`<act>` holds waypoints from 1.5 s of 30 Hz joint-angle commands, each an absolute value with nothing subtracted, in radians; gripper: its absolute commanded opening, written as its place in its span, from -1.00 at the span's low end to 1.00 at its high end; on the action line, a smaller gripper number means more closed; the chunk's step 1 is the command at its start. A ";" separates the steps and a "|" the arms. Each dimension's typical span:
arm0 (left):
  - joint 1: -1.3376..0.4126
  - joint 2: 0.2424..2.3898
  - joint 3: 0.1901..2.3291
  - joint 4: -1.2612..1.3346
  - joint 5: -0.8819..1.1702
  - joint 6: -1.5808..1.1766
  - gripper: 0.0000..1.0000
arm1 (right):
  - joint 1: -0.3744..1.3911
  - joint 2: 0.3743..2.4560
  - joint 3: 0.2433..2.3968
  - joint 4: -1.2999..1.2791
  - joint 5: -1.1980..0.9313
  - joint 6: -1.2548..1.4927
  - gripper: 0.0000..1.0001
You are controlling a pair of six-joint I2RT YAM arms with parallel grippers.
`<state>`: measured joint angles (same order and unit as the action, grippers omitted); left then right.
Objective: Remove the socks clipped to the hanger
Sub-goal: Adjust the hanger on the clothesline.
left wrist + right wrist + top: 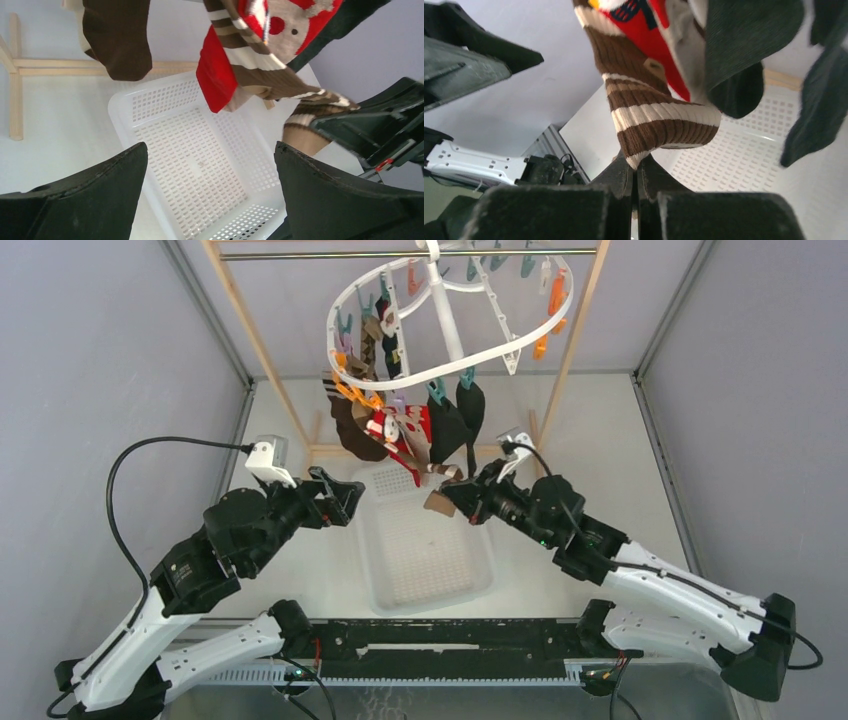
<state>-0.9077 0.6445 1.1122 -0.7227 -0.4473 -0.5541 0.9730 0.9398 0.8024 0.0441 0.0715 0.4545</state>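
Observation:
The white oval hanger (448, 325) hangs tilted from the rod, with socks clipped in a bunch at its lower left: a dark brown one (352, 430), a red one (412, 430) and black ones (462, 415). My right gripper (636, 167) is shut near the tan end of a brown striped sock (659, 115), which stretches down from the bunch over the basket. My left gripper (210, 150) stands wide open with nothing between its fingers, left of the striped sock (260, 75) and below the dark brown sock (120, 40).
A white perforated basket (480, 575) sits on the table between the arms, under the socks. The wooden rack (262, 350) with its metal rod (330, 255) stands behind it, its feet (15, 100) on the table. Orange and teal clips (548, 315) dangle from the hanger.

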 commanded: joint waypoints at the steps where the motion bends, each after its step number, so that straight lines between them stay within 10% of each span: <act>1: -0.913 0.639 1.116 -0.725 -0.468 -0.570 0.99 | 0.878 0.864 0.799 0.019 -0.019 0.474 -1.00; 27: -0.914 0.666 1.130 -0.735 -0.490 -0.563 1.00 | 0.175 0.884 0.800 0.090 -0.569 0.623 -1.00; 45: -0.865 0.694 0.997 -0.390 -0.780 -0.339 0.99 | 0.130 0.930 0.771 0.136 -0.637 0.645 -1.00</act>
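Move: The right hand already grips the free end of the brown striped sock; the orange clips that hold this sock to the hanger are about 10 cm ahead, 14 cm left and 12 cm above it. The red sock hangs about 7 cm ahead, 9 cm left and 4 cm up, the dark socks about 10 cm ahead, 2 cm right and 5 cm up. From the open left hand the orange clips are some 10 cm ahead, 3 cm right and 10 cm up. The right hand drags the still-pinched striped sock about 17 cm right and forward; the open left edges forward-left. ##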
